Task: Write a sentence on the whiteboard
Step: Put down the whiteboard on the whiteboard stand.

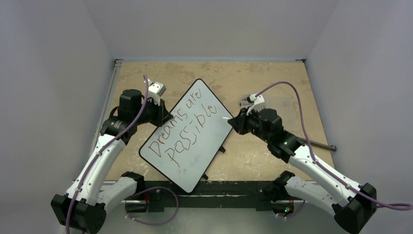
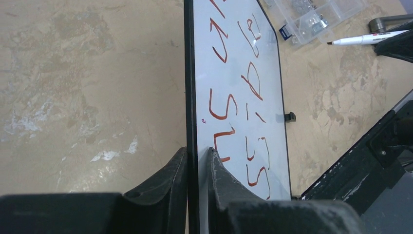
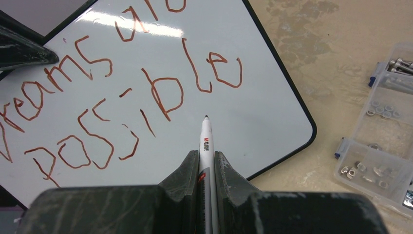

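Note:
The whiteboard point(image 1: 187, 141) lies tilted across the table's middle, with "Dreams are Possible" in red on it. My left gripper point(image 1: 163, 115) is shut on its left rim; in the left wrist view point(image 2: 197, 153) the fingers clamp the black edge of the whiteboard point(image 2: 238, 117). My right gripper point(image 1: 234, 123) is shut on a white marker point(image 3: 206, 141) whose tip hovers just off the right side of the whiteboard point(image 3: 263, 117), below the letters "le". The marker also shows in the left wrist view point(image 2: 365, 39).
A small clear compartment box point(image 3: 384, 161) with screws and nuts sits on the table right of the board; it also shows in the left wrist view point(image 2: 316, 17). A dark metal rod point(image 1: 319, 144) lies at the right. The arm bases' black rail point(image 1: 229, 190) runs along the near edge.

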Robot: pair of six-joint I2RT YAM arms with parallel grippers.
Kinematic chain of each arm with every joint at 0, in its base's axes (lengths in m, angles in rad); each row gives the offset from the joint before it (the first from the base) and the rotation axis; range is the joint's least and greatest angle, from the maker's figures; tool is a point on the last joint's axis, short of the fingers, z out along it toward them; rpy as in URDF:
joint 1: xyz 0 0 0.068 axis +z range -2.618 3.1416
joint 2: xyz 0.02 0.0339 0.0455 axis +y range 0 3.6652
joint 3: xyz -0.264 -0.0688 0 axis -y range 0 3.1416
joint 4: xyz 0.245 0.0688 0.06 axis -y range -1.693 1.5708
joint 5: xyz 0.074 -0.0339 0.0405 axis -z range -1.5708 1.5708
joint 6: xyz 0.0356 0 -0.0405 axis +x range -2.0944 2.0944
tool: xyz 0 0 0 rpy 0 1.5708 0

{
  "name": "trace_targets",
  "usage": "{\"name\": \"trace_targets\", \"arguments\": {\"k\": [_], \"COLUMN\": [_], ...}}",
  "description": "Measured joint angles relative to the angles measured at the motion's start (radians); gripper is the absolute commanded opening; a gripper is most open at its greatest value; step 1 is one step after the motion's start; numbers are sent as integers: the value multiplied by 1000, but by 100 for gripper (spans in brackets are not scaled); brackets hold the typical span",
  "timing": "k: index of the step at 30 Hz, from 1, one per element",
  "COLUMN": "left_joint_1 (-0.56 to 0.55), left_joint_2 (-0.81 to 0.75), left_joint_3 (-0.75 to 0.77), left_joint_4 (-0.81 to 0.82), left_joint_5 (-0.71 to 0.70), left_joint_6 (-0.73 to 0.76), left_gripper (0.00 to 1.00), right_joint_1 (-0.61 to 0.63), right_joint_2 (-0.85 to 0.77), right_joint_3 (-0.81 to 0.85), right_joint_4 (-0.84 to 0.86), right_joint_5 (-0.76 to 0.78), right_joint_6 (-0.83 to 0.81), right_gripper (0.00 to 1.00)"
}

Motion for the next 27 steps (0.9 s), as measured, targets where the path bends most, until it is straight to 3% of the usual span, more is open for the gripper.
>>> {"name": "trace_targets", "arguments": {"k": [14, 27], "left_joint_1": [0, -1], "left_joint_2": [5, 4], "left_joint_3": [-17, -19], "left_joint_4": [-31, -49], "left_joint_5": [-98, -111], "left_joint_6": [34, 43], "left_gripper": [24, 40], "right_joint_1": [0, 0], "right_joint_2": [2, 3], "right_joint_3": [0, 0], "right_joint_4": [23, 21], "right_joint_5": [-18, -18], "right_joint_6": [0, -2], "right_gripper": [0, 0]}}
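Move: The left hand still grips the whiteboard's raised upper-left edge; the board's middle is about 8 cm to its right, 8 cm back and 6 cm lower. The stand's farther black foot sticks out about 23 cm right and 15 cm back, its nearer foot some 15 cm right and 29 cm back. The marker is about 26 cm right, level ahead. From the right hand, which still holds that marker, the board's middle lies some 19 cm left and 6 cm back. The left hand lowers the whiteboard's upper edge towards the stand, about 2 cm down and left, opening its fingers. ##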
